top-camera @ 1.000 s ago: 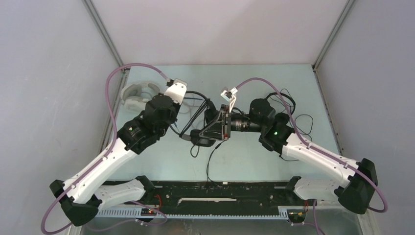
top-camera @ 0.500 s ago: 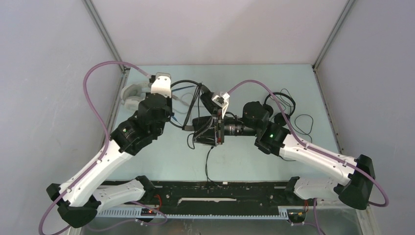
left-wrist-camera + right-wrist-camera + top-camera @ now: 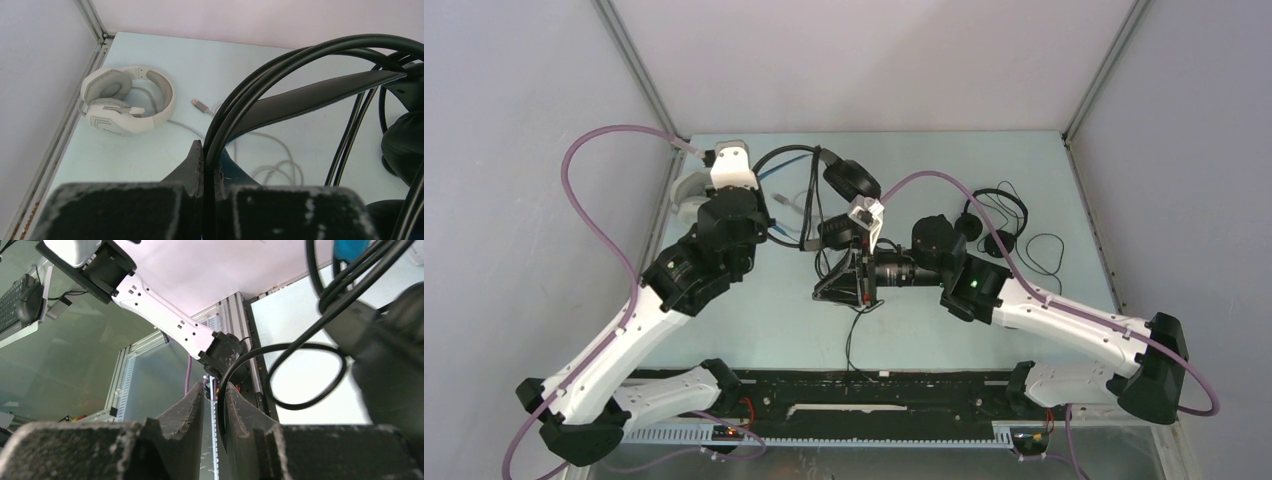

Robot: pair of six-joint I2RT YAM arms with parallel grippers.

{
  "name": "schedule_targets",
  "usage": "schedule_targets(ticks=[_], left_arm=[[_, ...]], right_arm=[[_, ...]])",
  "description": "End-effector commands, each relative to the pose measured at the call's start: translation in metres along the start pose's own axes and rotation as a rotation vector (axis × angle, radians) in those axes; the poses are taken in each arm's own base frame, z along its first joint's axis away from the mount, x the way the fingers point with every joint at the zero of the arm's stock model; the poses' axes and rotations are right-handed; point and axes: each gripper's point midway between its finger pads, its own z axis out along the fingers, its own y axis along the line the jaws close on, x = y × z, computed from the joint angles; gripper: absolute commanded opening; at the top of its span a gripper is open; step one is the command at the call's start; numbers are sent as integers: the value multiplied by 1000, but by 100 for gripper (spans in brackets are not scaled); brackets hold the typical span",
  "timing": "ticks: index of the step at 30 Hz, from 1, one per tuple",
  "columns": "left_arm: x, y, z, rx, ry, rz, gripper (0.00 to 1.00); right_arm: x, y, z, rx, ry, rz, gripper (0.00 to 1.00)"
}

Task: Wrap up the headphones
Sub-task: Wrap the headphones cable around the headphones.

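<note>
The black headphones [image 3: 844, 185] with the blue headband hang above the table's middle, and their cord [image 3: 852, 345] trails toward the near edge. My left gripper [image 3: 769, 205] is shut on their black headband tubes [image 3: 235, 105], shown pinched between the fingers in the left wrist view. My right gripper [image 3: 829, 285] sits just below an ear cup. In the right wrist view it [image 3: 214, 392] is open by a narrow gap, with the black cord [image 3: 305, 375] running loosely along the right finger. The white headphones [image 3: 125, 100] lie at the back left, their grey cable [image 3: 280, 165] coiled nearby. The small black headphones [image 3: 999, 215] lie at the right.
The white pair's plug [image 3: 200, 106] rests on the table beside its cable. The frame post [image 3: 92, 22] and the left wall stand close behind the white pair. The small pair's thin cord [image 3: 1049, 250] loops at the right. The black rail [image 3: 874, 385] runs along the near edge.
My left arm has swung back and to the left, carrying the black headphones toward the rear. The right gripper followed to the left and its jaws have narrowed.
</note>
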Motion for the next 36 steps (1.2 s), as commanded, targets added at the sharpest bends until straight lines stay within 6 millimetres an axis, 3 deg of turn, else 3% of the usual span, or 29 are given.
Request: schedule_targets(ticks=[1,13,18,27,33,36], left_arm=[[-62,15,-11,-56,-158,-331,0],[-71,17,-8,-9,-160,-513,0],[-74,17,-6,8,-164,-577,0],[-79,19,-1,31,-157,-678,0],[-81,22,1,47,-156,-715,0],[-81,23,0,56,-151,-728,0]], right_arm=[[-20,22,4,-43,-57,-63,23],[-1,-1,17,70,-19,-111,24],[16,-8,31,98,14,-118,22],[46,-7,42,124,36,-170,0],[66,-16,38,164,45,-161,0],[82,-30,31,216,46,-181,0]])
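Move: The left hand already holds the headphones by the headband; their near ear cup lies about 12 cm to its right and 5 cm back, a little lower, the far cup some 14 cm right and 4 cm ahead. From the right hand, with the cable loose between its part-open fingers, the near cup is roughly 10 cm ahead and 3 cm right, about level, and the far cup some 19 cm ahead and 6 cm right. Right hand sinks about 8 cm, shutting on the cable, as left rolls headphones 30 degrees, right side rising. ##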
